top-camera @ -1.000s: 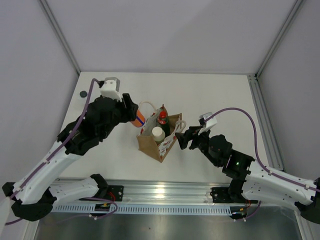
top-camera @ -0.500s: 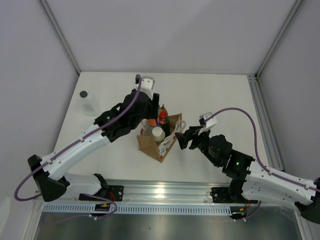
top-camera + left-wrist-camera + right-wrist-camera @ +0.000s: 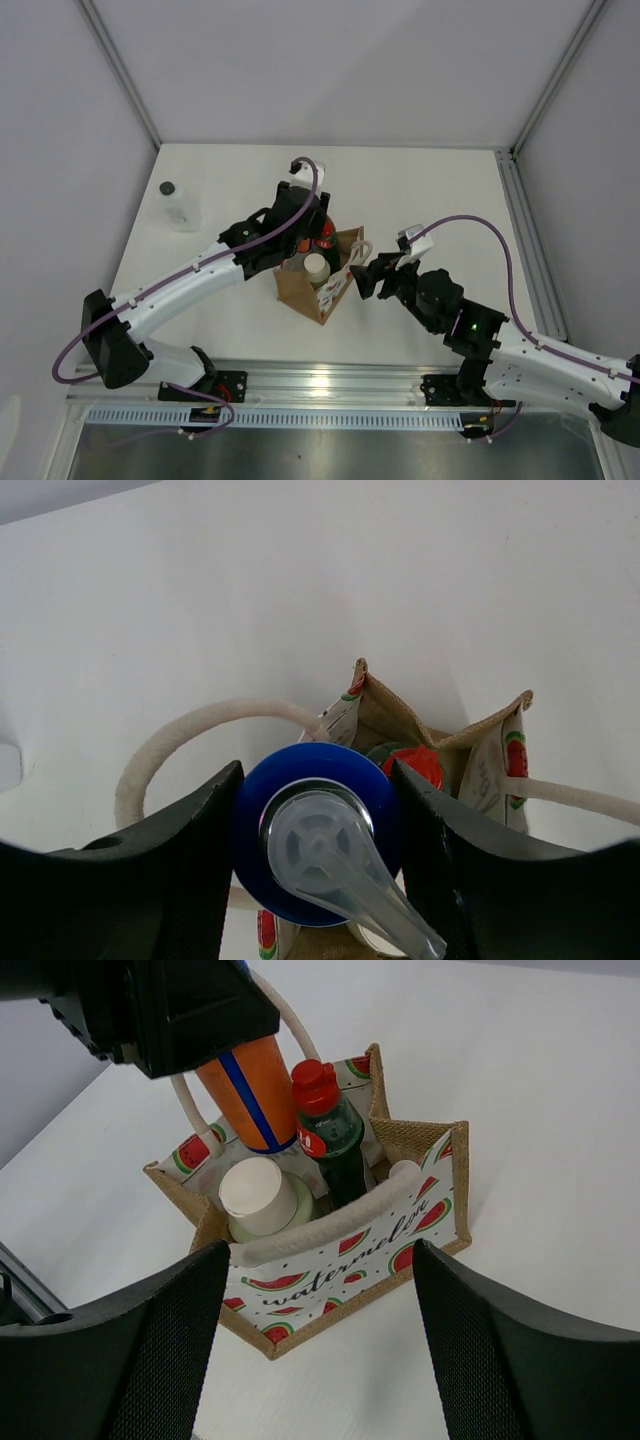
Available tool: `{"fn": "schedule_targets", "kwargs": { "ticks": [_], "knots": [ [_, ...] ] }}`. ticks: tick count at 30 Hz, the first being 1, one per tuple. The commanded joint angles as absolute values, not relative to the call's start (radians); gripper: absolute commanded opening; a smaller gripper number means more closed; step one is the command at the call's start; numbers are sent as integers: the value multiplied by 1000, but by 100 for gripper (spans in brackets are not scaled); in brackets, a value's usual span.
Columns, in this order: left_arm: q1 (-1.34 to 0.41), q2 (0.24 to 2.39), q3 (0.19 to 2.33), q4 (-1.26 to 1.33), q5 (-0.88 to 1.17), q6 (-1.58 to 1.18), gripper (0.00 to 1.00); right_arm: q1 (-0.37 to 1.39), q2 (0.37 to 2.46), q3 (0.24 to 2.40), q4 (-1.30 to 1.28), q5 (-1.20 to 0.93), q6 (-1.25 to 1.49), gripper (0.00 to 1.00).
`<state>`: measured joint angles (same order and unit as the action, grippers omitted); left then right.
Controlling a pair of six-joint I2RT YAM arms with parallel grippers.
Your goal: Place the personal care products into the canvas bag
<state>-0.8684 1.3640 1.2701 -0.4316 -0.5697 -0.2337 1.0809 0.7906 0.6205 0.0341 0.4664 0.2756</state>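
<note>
My left gripper point(image 3: 301, 218) is shut on the blue cap point(image 3: 318, 830) of the orange bottle point(image 3: 250, 1090). It holds the bottle upright, its lower end inside the canvas bag point(image 3: 318, 288). In the bag stand the dark bottle with the red cap point(image 3: 318, 1080) and the olive-green bottle with the cream cap point(image 3: 258, 1195). The clear bottle with the black cap point(image 3: 180, 207) stands on the table at the far left. My right gripper point(image 3: 366, 278) is open and empty beside the bag's right side, facing its watermelon print point(image 3: 330, 1260).
A cream rope handle point(image 3: 190, 735) loops out of the bag to the left, and another handle point(image 3: 330, 1222) lies along the right wall. A metal rail point(image 3: 330, 385) runs along the table's near edge.
My left arm has swung right with the orange bottle, from left of the bag to over it, and has lowered it in. The clear bottle is now uncovered. The right arm has not moved.
</note>
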Motion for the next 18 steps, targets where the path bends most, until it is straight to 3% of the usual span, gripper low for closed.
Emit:
{"fn": "schedule_targets", "kwargs": {
  "ticks": [1,14,18],
  "knots": [
    [-874,1359,1238,-305,-621,-204,0,1085,799,646,63,488,265,78],
    [-865,1390,1106,-230,-515,-271,1,1085,799,647,60,482,267,78],
    [-864,1387,1060,-206,-517,-284,11,1085,798,649,58,479,267,78]
  ]
}}
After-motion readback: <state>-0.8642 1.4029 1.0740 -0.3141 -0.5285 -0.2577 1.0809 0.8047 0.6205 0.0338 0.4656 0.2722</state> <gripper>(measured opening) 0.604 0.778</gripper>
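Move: The canvas bag stands open almost straight below the left hand, which already grips the orange bottle by its blue cap; the bag's middle lies about 17 cm down, 1 cm back and 2 cm to the right. Inside it, the red-capped bottle is some 2 cm ahead and 3 cm right of this hand, and the white-lidded jar about 3 cm back and 2 cm right. From the idle right hand the bag is roughly 10 cm ahead, 8 cm left and 16 cm below. The orange bottle, its lower end already at the bag's mouth, is lowered by the left hand nearly straight down into the bag, about 8 cm, beside the red-capped bottle and behind the jar. The descent is steady at first and slows a little, with the fingers tipping slightly further down, some 5 degrees, and keeping their grip on the cap. ##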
